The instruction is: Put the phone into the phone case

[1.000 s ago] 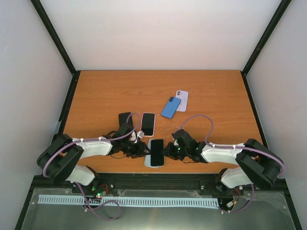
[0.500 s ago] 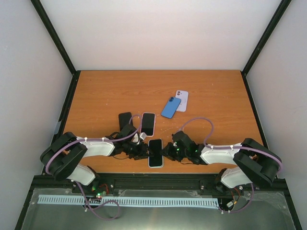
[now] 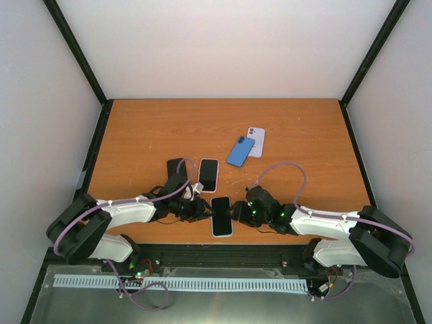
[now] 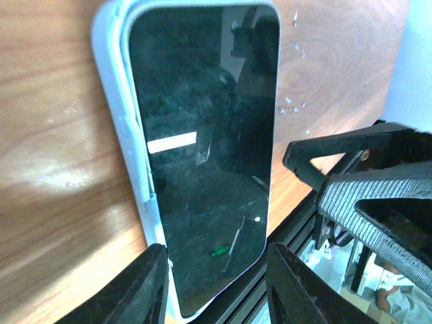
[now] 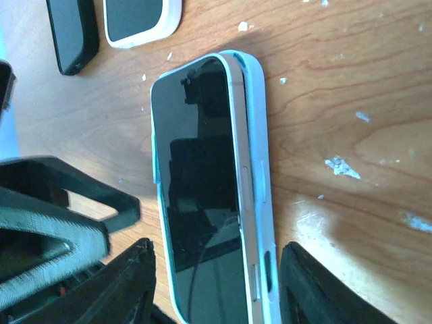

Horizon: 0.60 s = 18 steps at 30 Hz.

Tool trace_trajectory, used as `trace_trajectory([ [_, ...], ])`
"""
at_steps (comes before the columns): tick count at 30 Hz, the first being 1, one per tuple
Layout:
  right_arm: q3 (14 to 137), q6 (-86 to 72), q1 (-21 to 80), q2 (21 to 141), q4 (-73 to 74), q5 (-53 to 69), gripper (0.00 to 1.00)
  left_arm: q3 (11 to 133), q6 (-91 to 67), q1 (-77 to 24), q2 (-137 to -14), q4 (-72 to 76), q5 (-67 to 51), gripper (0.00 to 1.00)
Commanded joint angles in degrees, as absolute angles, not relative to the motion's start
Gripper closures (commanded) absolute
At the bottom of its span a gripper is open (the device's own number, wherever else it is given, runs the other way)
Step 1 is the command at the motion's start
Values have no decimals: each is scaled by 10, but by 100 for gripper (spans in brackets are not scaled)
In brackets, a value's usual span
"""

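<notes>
The phone (image 3: 221, 215), black screen up, lies partly in the pale blue phone case (image 3: 228, 233) near the table's front edge. Its right long edge (image 5: 244, 202) stands proud of the phone case (image 5: 262, 169). On the other side the phone case (image 4: 111, 121) shows as a strip beside the phone (image 4: 202, 155). My left gripper (image 3: 201, 210) sits at the phone's left side and my right gripper (image 3: 237, 213) at its right. Each wrist view shows its own gripper, left (image 4: 216, 287) and right (image 5: 216, 287), open, with fingers framing the phone's near end.
A white-cased phone (image 3: 208, 175) and a black phone (image 3: 177, 167) lie just behind my left gripper. Farther back lie a blue phone (image 3: 239, 151) and a pale lilac one (image 3: 256, 141). A black rail (image 3: 223, 251) runs along the front edge of the table (image 3: 148, 128).
My right gripper's jaws have opened. The phone sits deeper in the case, so less pale blue shows around it, and it has shifted slightly right. Both arms have risen slightly.
</notes>
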State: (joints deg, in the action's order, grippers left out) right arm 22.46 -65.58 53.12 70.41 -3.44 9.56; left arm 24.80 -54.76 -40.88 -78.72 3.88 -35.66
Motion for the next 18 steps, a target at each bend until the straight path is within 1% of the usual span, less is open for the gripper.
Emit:
trace_trajectory([
  [1,220,-638,537,706,-36,79,47,238,-542,-391,-765,42,-345,59],
  [6,218,-636,536,734,-82,102,40,234,-538,-391,-781,54,-351,58],
  [8,210,-645,536,744,-107,106,32,231,-538,-391,-787,61,-356,58],
  [10,197,-655,536,748,-134,105,27,226,-538,-391,-789,74,-360,58],
  [18,183,-667,536,767,-222,131,25,217,-546,-391,-807,113,-374,64],
])
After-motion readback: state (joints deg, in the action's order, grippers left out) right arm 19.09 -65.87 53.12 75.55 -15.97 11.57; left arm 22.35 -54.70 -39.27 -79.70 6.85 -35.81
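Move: Lying between the two hands, the phone sits loosely on its blue case, its middle about 4 cm to the left hand's right, 1 cm back and 3 cm below. From the right hand that same phone is some 4 cm left, 1 cm back and 3 cm below. The pink-cased phone is about 15 cm ahead of the left hand and 1 cm left; the black case stands roughly 15 cm ahead and 12 cm left of that hand. Spreading its fingers from half to about three-quarters open, the right hand sinks about 1 cm, then eases 1 cm left, in over the phone's right long edge. The left hand shifts barely 1 cm left, off the phone's left side, then sinks another 1 cm with its fingers staying partly open; neither hand visibly presses yet. ##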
